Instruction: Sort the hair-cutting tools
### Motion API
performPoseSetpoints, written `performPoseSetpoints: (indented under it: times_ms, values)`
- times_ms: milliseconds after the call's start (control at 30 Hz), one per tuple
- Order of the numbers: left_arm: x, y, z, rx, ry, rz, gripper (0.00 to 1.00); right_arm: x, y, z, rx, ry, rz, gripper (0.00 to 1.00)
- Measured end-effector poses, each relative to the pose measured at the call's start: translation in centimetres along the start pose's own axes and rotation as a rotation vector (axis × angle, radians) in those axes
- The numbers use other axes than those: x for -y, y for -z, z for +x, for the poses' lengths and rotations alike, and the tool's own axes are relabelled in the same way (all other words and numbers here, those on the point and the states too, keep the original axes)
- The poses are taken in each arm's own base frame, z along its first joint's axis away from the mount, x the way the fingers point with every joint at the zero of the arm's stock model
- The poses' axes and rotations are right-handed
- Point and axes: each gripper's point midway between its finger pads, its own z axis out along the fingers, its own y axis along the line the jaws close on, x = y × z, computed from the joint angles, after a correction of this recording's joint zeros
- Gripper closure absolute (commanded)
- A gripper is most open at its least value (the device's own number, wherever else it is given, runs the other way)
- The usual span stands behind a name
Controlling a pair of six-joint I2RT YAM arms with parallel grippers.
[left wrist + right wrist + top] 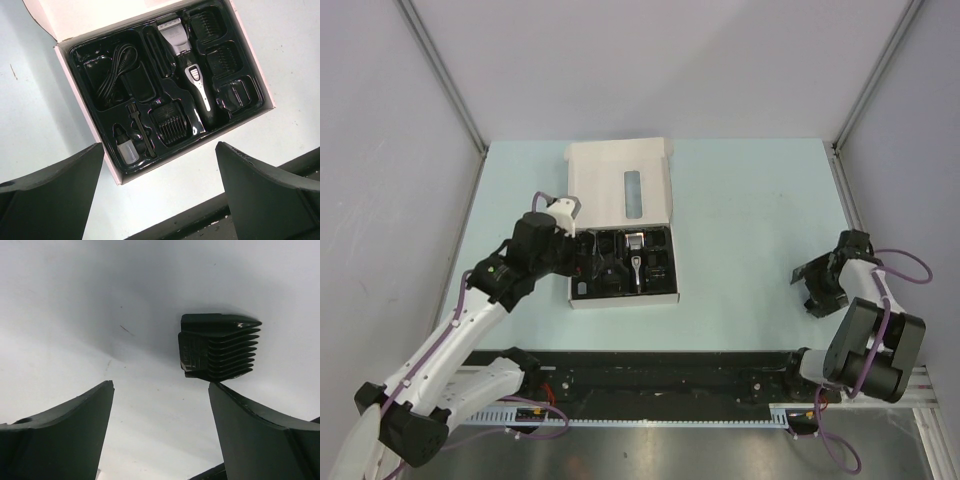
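Observation:
The black-and-silver clipper (192,75) lies in the black tray of the white box (620,300). Beside it in the tray are the coiled black cable (115,75), the thin black brush (140,127) and several black comb guards (172,122). My left gripper (160,185) is open and empty, hovering by the tray's left edge (578,258). Another comb guard (220,347) lies alone on the table at the right. My right gripper (161,390) is open, and its right fingertip (225,390) is just short of that guard. In the top view this gripper (810,288) is at the right.
The box lid (620,185) lies open behind the tray. A small clear bottle (125,150) sits in the tray's corner. A black rail (660,375) runs along the table's near edge. Grey walls enclose the light-blue table (740,200).

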Motion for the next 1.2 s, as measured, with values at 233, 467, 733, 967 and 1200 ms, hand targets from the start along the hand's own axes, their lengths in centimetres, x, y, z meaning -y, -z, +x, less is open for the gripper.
performPoseSetpoints:
  times_ms: [233, 467, 733, 967, 1200]
  values:
    - [-0.2, 0.0, 0.0, 0.001, 0.008, -0.006, 0.0, 0.1, 3.6, -4.3, 0.071, -0.053, -0.085, 0.21]
    - [-0.4, -0.4, 0.2, -0.017, 0.014, -0.008, 0.0, 2.7, 3.7, -6.4, 0.122, -0.071, 0.05, 0.36]
    - [-0.7, -0.9, 0.5, -0.041, 0.025, -0.012, 0.0, 5.6, 1.3, -7.7, 0.092, -0.163, 0.153, 0.59]
    - [-1.0, -0.9, 0.4, -0.039, 0.033, -0.02, 0.0, 6.7, -1.1, -7.8, 0.058, -0.179, 0.202, 0.63]
    - [-1.1, -0.9, 0.4, -0.038, 0.036, -0.023, 0.0, 5.7, -1.4, -6.8, 0.064, -0.15, 0.183, 0.65]
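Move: The black guard comb lies on the table to the right hand's right and a little behind it: about 5 cm right, 4 cm back and barely 1 cm lower than the fingertips. The table is bare around it; the nearest thing is the open box, its tray middle some 44 cm to this hand's left and 6 cm farther out. From the idle left hand the comb is about 55 cm right, 5 cm back and 18 cm down. The right hand lifts about 5 cm while swinging right past the far side of the guard comb, then draws back a few centimetres and sinks to just above the table on its other side, some 10 cm right of where it began. On the way down the fingers close from wide to roughly a third open and the hand turns about 10 degrees clockwise, finally easing back left by 1 cm towards the comb, with the tips close by its right side and nothing pinched. ##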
